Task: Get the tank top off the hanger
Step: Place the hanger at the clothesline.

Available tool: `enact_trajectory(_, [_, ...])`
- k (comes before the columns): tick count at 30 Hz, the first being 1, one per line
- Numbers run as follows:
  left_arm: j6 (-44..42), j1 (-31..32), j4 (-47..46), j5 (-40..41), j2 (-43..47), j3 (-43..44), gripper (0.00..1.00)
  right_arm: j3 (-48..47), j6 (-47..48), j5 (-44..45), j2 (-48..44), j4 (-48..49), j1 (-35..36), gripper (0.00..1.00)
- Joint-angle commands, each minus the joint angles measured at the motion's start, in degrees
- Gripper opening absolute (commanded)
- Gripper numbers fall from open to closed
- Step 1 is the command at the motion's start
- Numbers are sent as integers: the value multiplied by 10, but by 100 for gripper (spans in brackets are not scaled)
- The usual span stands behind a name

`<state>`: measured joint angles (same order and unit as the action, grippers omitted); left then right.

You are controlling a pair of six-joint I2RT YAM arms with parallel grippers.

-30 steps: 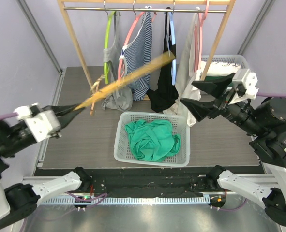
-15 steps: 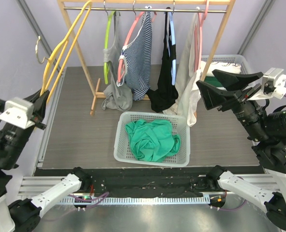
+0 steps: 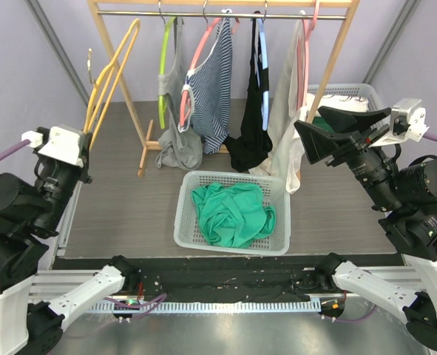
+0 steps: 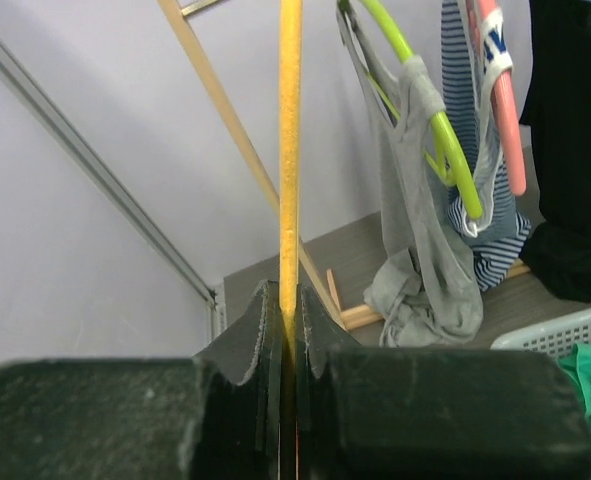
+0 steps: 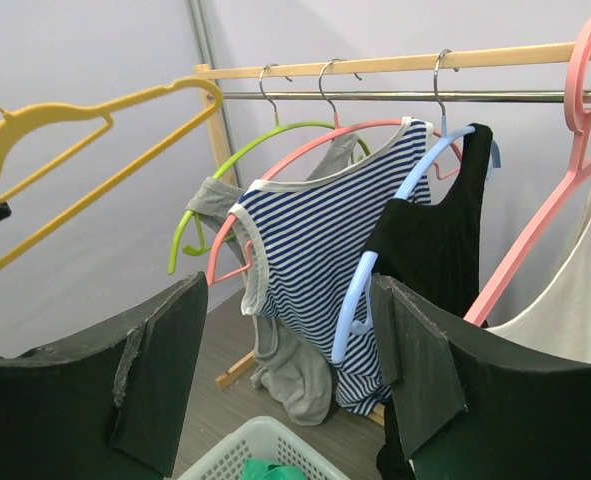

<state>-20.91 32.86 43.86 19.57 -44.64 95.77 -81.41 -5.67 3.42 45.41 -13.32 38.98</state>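
Note:
My left gripper (image 3: 87, 137) is shut on one shoulder of a bare yellow hanger (image 3: 111, 70), which stands nearly upright at the far left, beside the rack's left post. In the left wrist view the hanger's bar (image 4: 290, 150) runs straight up from between the left gripper's (image 4: 290, 300) closed fingers. A green tank top (image 3: 233, 214) lies crumpled in the white basket (image 3: 181, 218), off any hanger. At the right, my right gripper (image 3: 329, 132) is open and empty in the air near the white top. The right wrist view shows the right gripper (image 5: 287, 300) facing the rack.
On the wooden rack's rail (image 3: 218, 13) hang a grey top on a green hanger (image 3: 175, 111), a striped one on a pink hanger (image 3: 211, 89), a black one on a blue hanger (image 3: 251, 126) and a white one (image 3: 288, 111). A white bin (image 3: 344, 92) stands at the back right.
The left arm has swung the yellow hanger from across the middle over to the far left and stood it upright. The right gripper has drawn back to the right and risen slightly.

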Motion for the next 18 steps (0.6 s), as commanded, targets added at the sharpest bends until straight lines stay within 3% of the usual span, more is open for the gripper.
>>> enact_trajectory(1, [47,-3,-11,22,-16,-20,0,-3,-14,15,13,14,0,74])
enact_trajectory(4, [72,-3,2,22,-40,-28,0,-14,-19,19,28,9,0,73])
enact_trajectory(9, [105,-3,-73,59,-82,-58,0,-21,-23,23,56,8,0,71])
enact_trajectory(18, [132,-119,-147,-15,-178,-38,0,-21,-14,41,64,6,0,71])
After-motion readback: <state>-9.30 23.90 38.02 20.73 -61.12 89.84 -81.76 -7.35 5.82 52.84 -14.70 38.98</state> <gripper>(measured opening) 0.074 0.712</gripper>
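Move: The left gripper holds the yellow hanger; the free stretch of clothesline between the rack's left end and the grey tank top lies about 34 cm ahead of it, roughly straight on and slightly higher. The grey tank top on its lime hanger is some 27 cm ahead and 11 cm right, the striped top 27 cm ahead and 19 cm right, both lower. From the right gripper, that free stretch is about 34 cm ahead and 37 cm left. Keep the left fingers shut on the bare yellow hanger and carry it forward about 12 cm towards the clothesline's free left end, sinking some 8 cm as you go. Tip the wrist down around 15 degrees and swing it a little counter-clockwise. Ease the empty, open right gripper forward, down and left a few centimetres towards the hanging tops, touching nothing. ##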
